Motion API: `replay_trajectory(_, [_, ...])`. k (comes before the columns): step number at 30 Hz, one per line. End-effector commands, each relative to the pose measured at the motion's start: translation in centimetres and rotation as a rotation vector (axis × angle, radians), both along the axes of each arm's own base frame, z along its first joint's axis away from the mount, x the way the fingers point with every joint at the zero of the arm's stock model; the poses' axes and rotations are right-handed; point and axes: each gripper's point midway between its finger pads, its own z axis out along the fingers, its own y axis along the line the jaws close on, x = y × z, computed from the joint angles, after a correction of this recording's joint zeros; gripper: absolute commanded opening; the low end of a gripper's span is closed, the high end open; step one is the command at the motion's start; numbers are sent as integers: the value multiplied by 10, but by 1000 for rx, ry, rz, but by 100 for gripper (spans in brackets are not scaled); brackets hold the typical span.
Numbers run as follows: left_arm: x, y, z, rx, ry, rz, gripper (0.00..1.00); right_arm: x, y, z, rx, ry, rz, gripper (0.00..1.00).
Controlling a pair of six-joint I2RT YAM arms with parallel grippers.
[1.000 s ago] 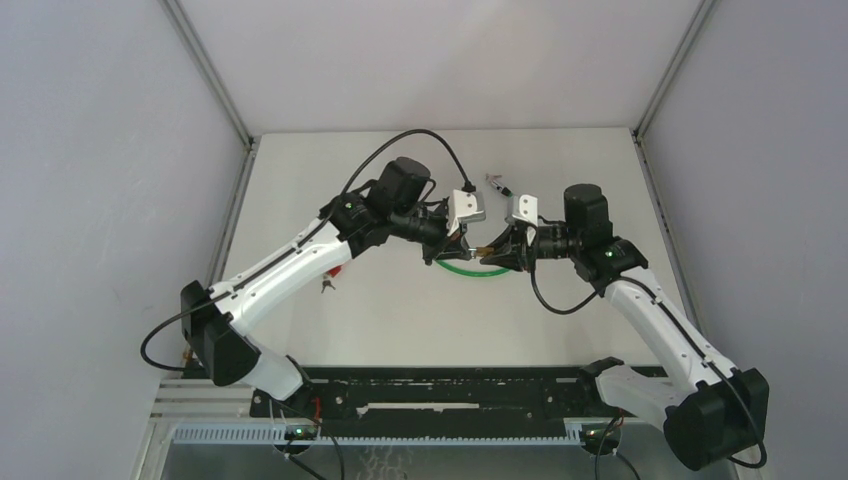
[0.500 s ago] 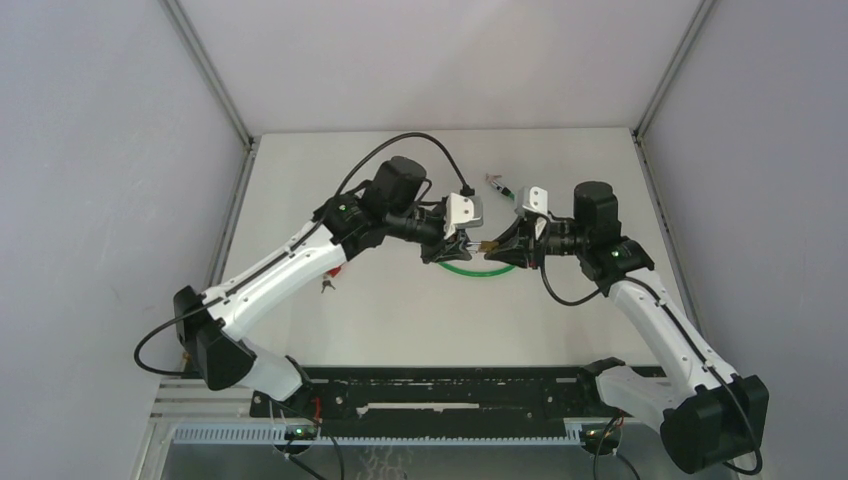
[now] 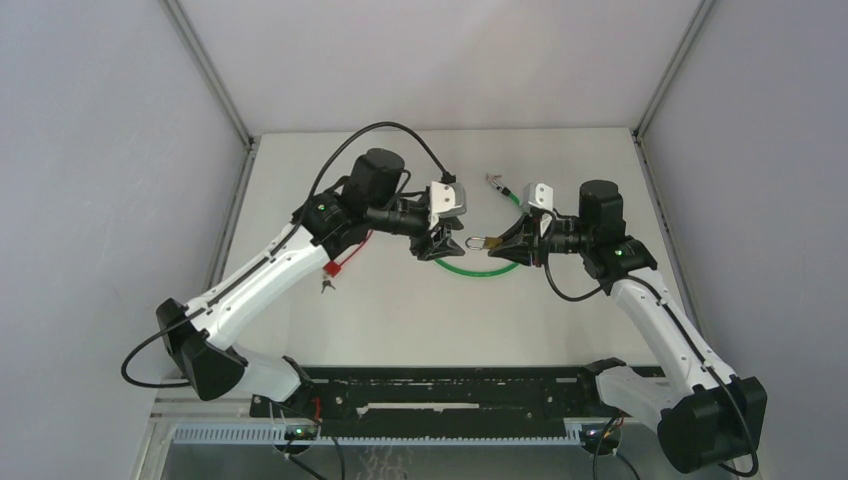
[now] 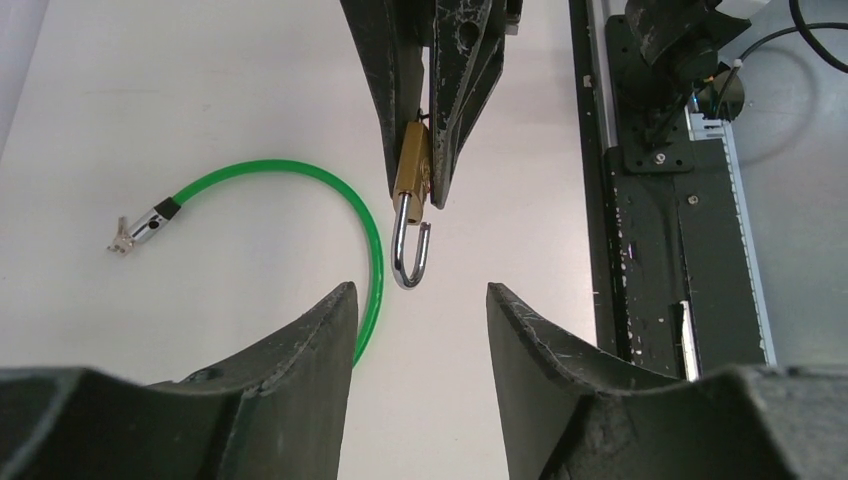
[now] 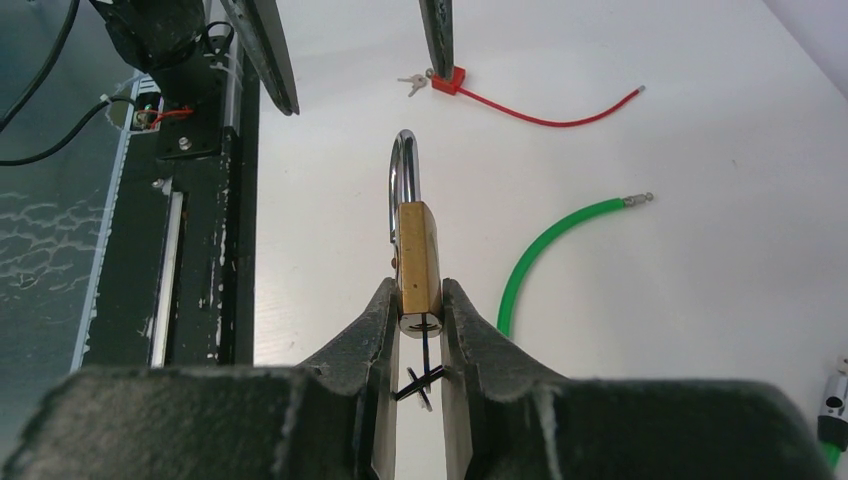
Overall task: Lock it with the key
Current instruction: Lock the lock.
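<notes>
A brass padlock (image 5: 420, 255) is held off the table with my right gripper (image 5: 420, 290) shut on its body. A dark key (image 5: 422, 375) sticks out of the keyhole, back between the fingers. The steel shackle (image 4: 410, 255) points toward my left gripper, and one leg is free of the body. My left gripper (image 4: 420, 290) is open and empty, a short way off the shackle's tip. In the top view the padlock (image 3: 480, 242) hangs between the left gripper (image 3: 447, 240) and the right gripper (image 3: 500, 243).
A green cable (image 3: 470, 268) curves on the table under the padlock, its metal end (image 3: 497, 183) lying farther back. A red cable lock (image 3: 340, 262) with small keys (image 3: 326, 285) lies under the left arm. A black rail (image 3: 450, 395) runs along the near edge.
My left gripper has opened and drawn back to the left, away from the padlock's shackle. The right gripper keeps its hold on the padlock and has shifted slightly right.
</notes>
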Motion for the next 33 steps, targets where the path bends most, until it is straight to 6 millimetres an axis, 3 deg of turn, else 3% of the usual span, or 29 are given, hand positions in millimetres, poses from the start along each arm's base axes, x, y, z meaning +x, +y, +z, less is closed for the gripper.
replay_trajectory(1, [-1,-5,-1,-30,25,-13,55,-4,1,30,49,-78,37,0])
replay_trajectory(9, [6,-13,-12,-2,53,-20,54,-8,2,34,64,-77,54,0])
replay_trajectory(17, [4,-20,-21,10,107,-42,33,-9,2,35,66,-76,58,0])
replay_trajectory(26, [1,-18,-15,-4,105,-41,37,-6,2,31,57,-74,50,0])
replay_trajectory(33, [-2,-19,-13,-11,124,-42,30,-5,1,30,53,-74,45,0])
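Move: The lock, its shackle towards me and still open, is about 6 cm to the right of my left hand, 5 cm below and 1 cm ahead. My right fingers hold its far end, with the lock's middle about 3 cm left, 1 cm ahead and 1 cm below them. From my left hand, those fingers are 9 cm right, level fore-and-aft and 4 cm down. The green cable's middle lies on the table, 13 cm ahead, 7 cm right and some 25 cm below. I sink my left hand about 4 cm and ease it 1.5 cm right, towards the shackle's rounded end, rolling slightly about the finger line. On the way down I narrow the half-open fingers to about a third around the shackle's end, then hold there. My right hand keeps its pinch on the lock, shifting it barely 1 cm back and up. ##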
